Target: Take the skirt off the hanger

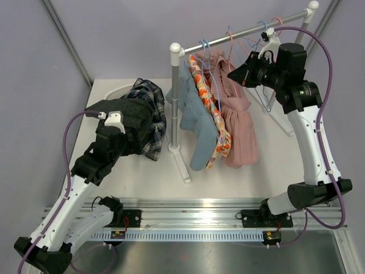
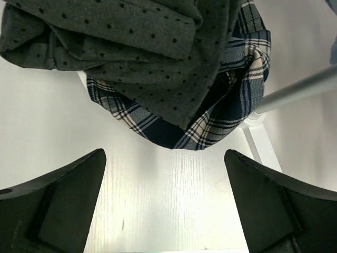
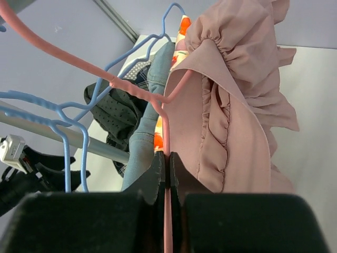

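The pink skirt (image 1: 239, 123) hangs on a pink hanger (image 1: 230, 43) from the rack's rail (image 1: 245, 31). My right gripper (image 1: 234, 74) is up beside it. In the right wrist view the right gripper (image 3: 167, 163) is shut on the pink hanger's (image 3: 166, 129) thin side bar, with the gathered pink skirt (image 3: 237, 105) just to its right. My left gripper (image 2: 166, 205) is open with nothing in it, well above bare table in front of a pile of clothes. In the top view the left gripper (image 1: 132, 134) sits at that pile.
A blue garment (image 1: 194, 120) and an orange floral one (image 1: 214, 111) hang left of the skirt. Empty blue hangers (image 3: 68, 153) hang on the rail. A grey dotted garment (image 2: 131, 42) and a plaid one (image 2: 231, 105) are heaped over a white basket (image 1: 117, 91). The rack's pole (image 1: 175, 97) and foot (image 2: 260, 142) stand nearby.
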You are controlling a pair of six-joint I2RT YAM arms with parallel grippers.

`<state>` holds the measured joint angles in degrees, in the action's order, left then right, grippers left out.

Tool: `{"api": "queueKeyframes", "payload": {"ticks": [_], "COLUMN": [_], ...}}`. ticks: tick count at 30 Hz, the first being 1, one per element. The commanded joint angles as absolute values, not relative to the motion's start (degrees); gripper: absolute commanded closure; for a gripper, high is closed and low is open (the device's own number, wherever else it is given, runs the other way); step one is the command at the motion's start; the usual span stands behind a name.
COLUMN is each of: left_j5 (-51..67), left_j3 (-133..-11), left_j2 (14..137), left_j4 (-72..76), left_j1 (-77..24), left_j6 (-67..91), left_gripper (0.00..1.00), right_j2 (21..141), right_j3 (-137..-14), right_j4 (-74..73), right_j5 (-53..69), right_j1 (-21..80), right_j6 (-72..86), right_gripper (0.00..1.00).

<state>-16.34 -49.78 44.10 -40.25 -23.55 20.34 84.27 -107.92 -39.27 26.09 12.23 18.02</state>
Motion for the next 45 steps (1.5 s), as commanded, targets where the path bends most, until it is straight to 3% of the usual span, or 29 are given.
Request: {"api": "queueKeyframes", "payload": {"ticks": [1, 6, 11, 14, 17, 23, 29, 45], "left_j5": [-17.41, -23.79, -38.47, -40.17, -33.87, -20.68, -11.0, -12.21], "left_j3": [-51.06, -61.67, -88.08, -101.89, -109.48, -114.51, -120.49, -107.06], "left_j2": [43.95, 46.22, 59.55, 66.42, 73.55, 83.04, 93.23, 93.07], "left_j4": [-37.8, -42.17, -51.48, -52.38, -48.19, -34.39, -30.23, -21.98], "left_j1": [-25.05, -35.9, -53.67, -62.74, -67.23, -72.86, -78.92, -87.54], "left_j6": [21.1, 21.09, 18.64, 15.39, 14.59, 13.98, 6.68, 17.66], "left_gripper": [0.01, 0.01, 0.01, 0.01, 0.01, 0.01, 0.01, 0.01], "right_j2": [81.21, 79.46, 75.95, 72.61, 69.27, 62.32, 58.89, 58.54], "right_j3": [-109.51, -113.54, -116.19, -114.62, -112.33, -107.14, -106.43, -105.64], "right_j4": [-37.96, -41.65, -44.21, -44.3, -44.91, -45.26, -46.93, -45.79], "right_j5": [22.94, 16.98, 9.85, 9.49, 9.67, 12.91, 14.24, 11.34], "right_j1": [12.57, 12.57, 12.57, 12.57, 12.57, 12.57, 12.57, 12.57], "right_j6": [16.7, 14.68, 13.97, 14.76, 15.82, 19.42, 21.71, 22.59], "right_gripper": [1.0, 1.0, 1.0, 1.0, 1.0, 1.0, 1.0, 1.0]}}
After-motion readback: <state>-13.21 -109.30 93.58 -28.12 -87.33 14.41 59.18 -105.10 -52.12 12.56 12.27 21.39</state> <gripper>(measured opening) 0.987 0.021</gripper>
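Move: The pink skirt, whose hanger the right hand already grips, hangs with its middle roughly 16 cm below that hand, about 3 cm back and 2 cm right. The orange flowered garment is some 5 cm left, 5 cm back and 18 cm below, with the blue-grey garment beyond it, 9 cm left and 8 cm back. From the empty left hand, the skirt is about 38 cm right, 7 cm ahead and 5 cm higher. The right fingers keep their pinch on the pink hanger and draw it back about 14 cm, with some 7 cm to the right and upward, turning a little clockwise, away from the rail. Meanwhile the wide-open left hand rises and sweeps about 42 cm right towards the skirt, drawing back 19 cm as it sinks slightly from its peak, and turns clockwise nearly 70 degrees; it ends close to the skirt's lower part without closing. ##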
